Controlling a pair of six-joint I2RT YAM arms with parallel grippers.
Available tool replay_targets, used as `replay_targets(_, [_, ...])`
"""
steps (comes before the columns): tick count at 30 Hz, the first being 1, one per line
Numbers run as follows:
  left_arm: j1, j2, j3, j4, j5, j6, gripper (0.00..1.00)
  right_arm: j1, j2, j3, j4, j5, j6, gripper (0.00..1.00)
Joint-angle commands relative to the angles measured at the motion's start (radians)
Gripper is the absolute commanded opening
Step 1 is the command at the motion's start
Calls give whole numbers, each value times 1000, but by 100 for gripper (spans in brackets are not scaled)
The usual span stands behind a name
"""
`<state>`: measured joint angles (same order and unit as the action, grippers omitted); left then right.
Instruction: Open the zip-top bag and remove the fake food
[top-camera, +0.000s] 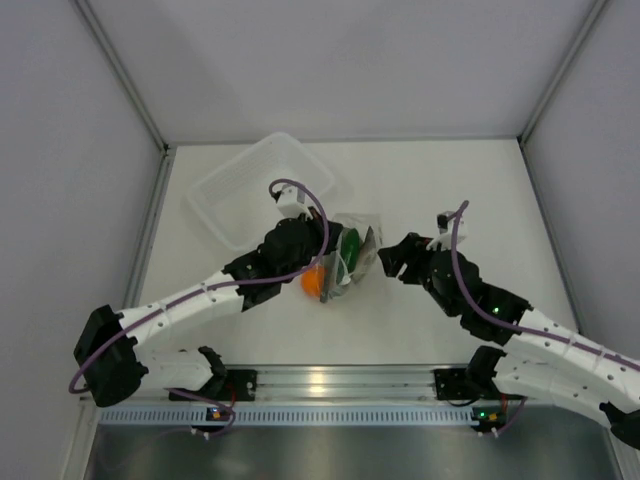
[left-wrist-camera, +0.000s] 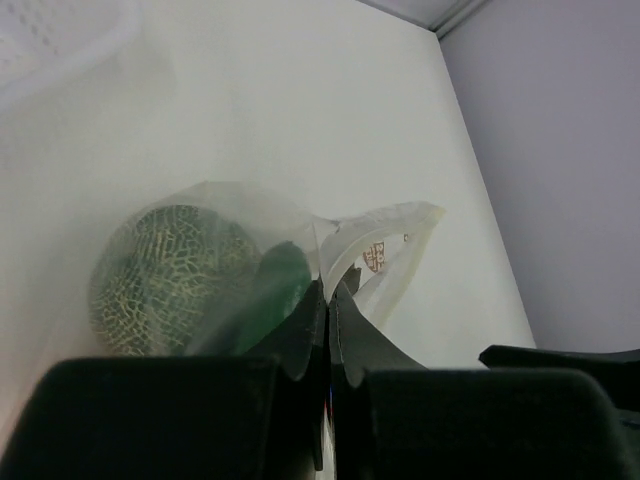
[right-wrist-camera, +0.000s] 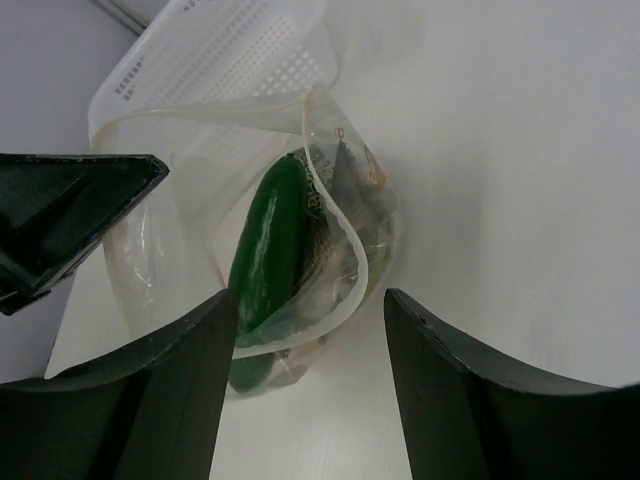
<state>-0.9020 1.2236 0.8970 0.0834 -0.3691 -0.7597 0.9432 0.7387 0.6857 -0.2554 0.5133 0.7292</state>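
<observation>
The zip-top bag (top-camera: 362, 250) lies mid-table with its mouth gaping toward the right. My left gripper (top-camera: 333, 252) is shut on one edge of it; in the left wrist view its fingers (left-wrist-camera: 328, 300) pinch the clear film. Inside the zip-top bag (left-wrist-camera: 395, 250) sit a netted pale-green ball (left-wrist-camera: 168, 275) and a dark green cucumber (left-wrist-camera: 278, 285). The right gripper (right-wrist-camera: 310, 315) stands open just short of the bag's mouth (right-wrist-camera: 340, 235), touching nothing. Through that mouth show the cucumber (right-wrist-camera: 268, 245) and a grey-brown fish (right-wrist-camera: 330, 240). An orange ball (top-camera: 313, 282) shows at the bag's near left end.
A translucent white perforated basket (top-camera: 262, 188) stands behind and left of the bag, close to the left arm. In the right wrist view the basket (right-wrist-camera: 215, 60) is beyond the bag and the left gripper's black body (right-wrist-camera: 60, 220) is at the left.
</observation>
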Motion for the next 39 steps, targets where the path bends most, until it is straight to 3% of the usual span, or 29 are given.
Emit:
replay_targets(1, [-2,-41,-33,128,-86,-128,0,9,56,-38,188,-15,68,61])
replay_targets(9, [-3,-67,-82,142,-77,-211,0,-17,183,-100,278,-33,56,60])
replay_targets(13, [-3,-65,-92,162,-59,-222,0,-72,251,-104,338,-148,58,58])
replay_targets(24, [-2,-52,-98,185,-30,-227,0,-145,336,-45,413,-249,53,54])
replay_targets(27, [-3,-52,-96,185,-48,-224,0,-144,390,-26,372,-265,42,48])
replay_targets(31, [-3,-44,-98,184,-121,-196,0,-142,410,-58,351,-204,3,17])
replay_targets(34, [-2,-55,-112,182,-177,-167,0,-147,374,-48,260,-130,-74,1])
replay_targets(39, [3,-116,-109,78,-347,-104,0,-205,289,26,-37,-26,-249,0])
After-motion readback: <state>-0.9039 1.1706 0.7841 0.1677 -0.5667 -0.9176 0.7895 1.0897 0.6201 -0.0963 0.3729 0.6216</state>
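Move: About 3 cm ahead, 5 cm to the left and 9 cm below the open right fingers is the free lip of the zip-top bag, on the side facing them. The cucumber shows through the bag mouth, some 4 cm ahead and 9 cm left of the right hand, and the orange is level with it and 17 cm left, low in the bag. From the left hand, which already pinches the opposite lip, the free lip lies roughly 8 cm right, 3 cm back and 8 cm below. Sinking about 10 cm while easing some 4 cm forward and as much left, the open right fingers come down to the free lip of the bag and shut on it. Then the right hand draws back to its right by about 4 cm with the lip pinched, while the left hand, having rolled a little, keeps its pinch and pulls about 3 cm the other way. ##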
